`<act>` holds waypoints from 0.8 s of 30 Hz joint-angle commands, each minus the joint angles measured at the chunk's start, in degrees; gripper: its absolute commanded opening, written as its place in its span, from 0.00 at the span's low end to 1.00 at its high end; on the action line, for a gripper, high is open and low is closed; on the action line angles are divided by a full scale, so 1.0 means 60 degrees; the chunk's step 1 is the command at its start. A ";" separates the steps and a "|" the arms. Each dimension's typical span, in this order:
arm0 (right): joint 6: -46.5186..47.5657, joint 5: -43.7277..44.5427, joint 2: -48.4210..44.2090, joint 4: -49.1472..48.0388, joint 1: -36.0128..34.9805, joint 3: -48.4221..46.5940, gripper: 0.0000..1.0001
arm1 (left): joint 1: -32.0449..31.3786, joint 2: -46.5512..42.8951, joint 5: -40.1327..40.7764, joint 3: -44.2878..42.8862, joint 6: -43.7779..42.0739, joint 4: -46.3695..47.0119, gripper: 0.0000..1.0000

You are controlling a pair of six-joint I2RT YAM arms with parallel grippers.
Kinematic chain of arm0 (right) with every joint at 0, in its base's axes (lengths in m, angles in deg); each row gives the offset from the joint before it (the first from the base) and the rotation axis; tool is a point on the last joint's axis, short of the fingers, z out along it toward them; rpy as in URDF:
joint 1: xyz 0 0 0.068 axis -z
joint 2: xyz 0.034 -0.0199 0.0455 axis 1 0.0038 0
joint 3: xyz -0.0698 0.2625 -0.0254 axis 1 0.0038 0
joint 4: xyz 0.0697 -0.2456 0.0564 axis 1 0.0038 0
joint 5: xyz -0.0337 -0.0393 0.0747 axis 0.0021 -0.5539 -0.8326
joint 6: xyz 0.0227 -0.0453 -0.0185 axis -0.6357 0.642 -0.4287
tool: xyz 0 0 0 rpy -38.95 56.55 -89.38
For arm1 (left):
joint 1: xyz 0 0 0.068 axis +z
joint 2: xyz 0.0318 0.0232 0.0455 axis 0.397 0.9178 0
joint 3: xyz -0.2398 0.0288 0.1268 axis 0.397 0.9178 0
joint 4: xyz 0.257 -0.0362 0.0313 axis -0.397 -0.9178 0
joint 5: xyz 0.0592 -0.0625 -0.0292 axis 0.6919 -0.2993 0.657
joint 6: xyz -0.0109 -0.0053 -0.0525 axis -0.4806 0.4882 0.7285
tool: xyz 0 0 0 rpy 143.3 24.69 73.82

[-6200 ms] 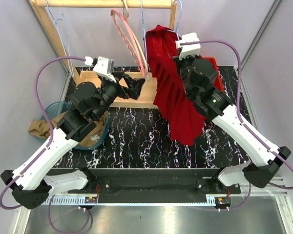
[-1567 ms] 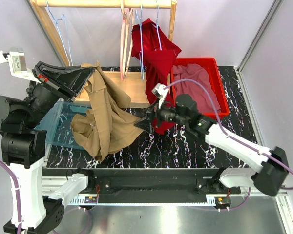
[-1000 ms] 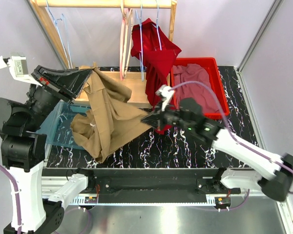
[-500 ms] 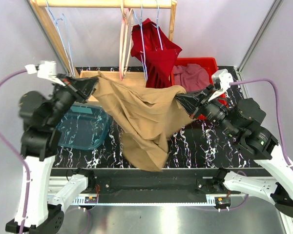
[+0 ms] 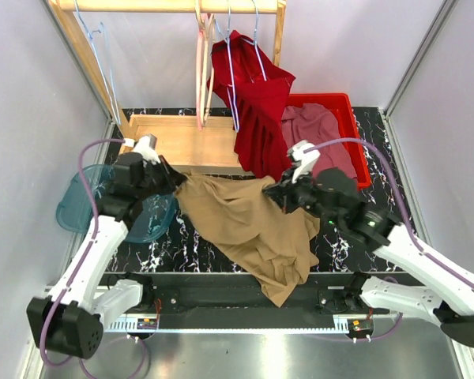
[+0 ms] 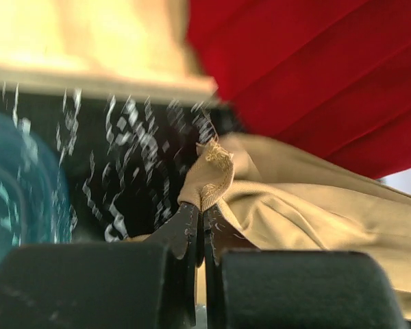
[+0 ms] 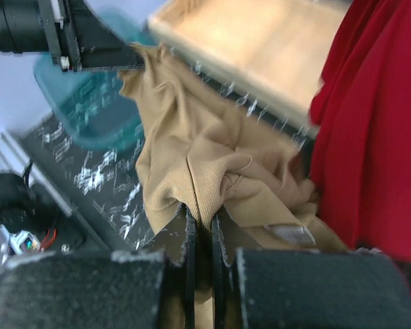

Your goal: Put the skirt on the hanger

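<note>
The tan skirt (image 5: pixel 245 225) is held stretched above the black marble table, its lower hem hanging past the front edge. My left gripper (image 5: pixel 174 180) is shut on its left corner, a folded edge pinched at the fingertips (image 6: pixel 202 209). My right gripper (image 5: pixel 275 193) is shut on a fold at the right end of the tan skirt (image 7: pixel 192 137), the cloth pinched between the tips (image 7: pixel 204 219). Pink hangers (image 5: pixel 201 67) hang bare on the wooden rail at the back, well above and behind the skirt.
A red pleated garment (image 5: pixel 257 103) hangs on a blue wire hanger just behind the right gripper. A red bin (image 5: pixel 351 130) with a mauve cloth (image 5: pixel 316 130) sits at the back right. A teal basket (image 5: pixel 83 209) lies left, next to the rack's wooden base (image 5: pixel 186 142).
Both grippers have come down and closer together with the skirt. It was held high and stretched in the air; now it is lower and held above the table.
</note>
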 commanded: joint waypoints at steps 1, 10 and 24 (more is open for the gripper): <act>-0.1054 -0.0867 0.0843 -0.1003 -0.0040 0.0748 0.00 | -0.0438 0.0602 0.1050 0.0488 0.0091 0.0780 0.00; -0.2798 -0.1337 0.2662 -0.2527 -0.1414 0.2812 0.00 | -0.0776 0.2435 0.2444 -0.0199 0.0694 -0.0467 0.73; -0.3912 0.0491 0.1380 -0.2573 -0.2237 0.3869 0.70 | -0.3031 0.1278 0.2356 0.0049 0.0490 -0.0173 0.85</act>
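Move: Both hands already pinch the tan skirt, hanging between them. The left hand's set-down spot is almost straight below, about 15 cm down; the teal basket's middle is some 20 cm to its left and level fore-and-aft, the wooden shelf's about 20 cm ahead and 3 cm right. The right hand's spot is roughly 9 cm back, 8 cm left and 24 cm below; the hanging red skirt's lower part is about 8 cm ahead and 2 cm left, the red bin 24 cm ahead and 14 cm right. Still pinching the tan skirt, the right hand brings its end down about 23 cm, drawing it back and left and tipping some 30 degrees downward, and opens only at the bottom to let go. The left hand sinks about 11 cm, already opening on the way to free its corner, then rises a little and shifts right over the cloth, fingers wide. ##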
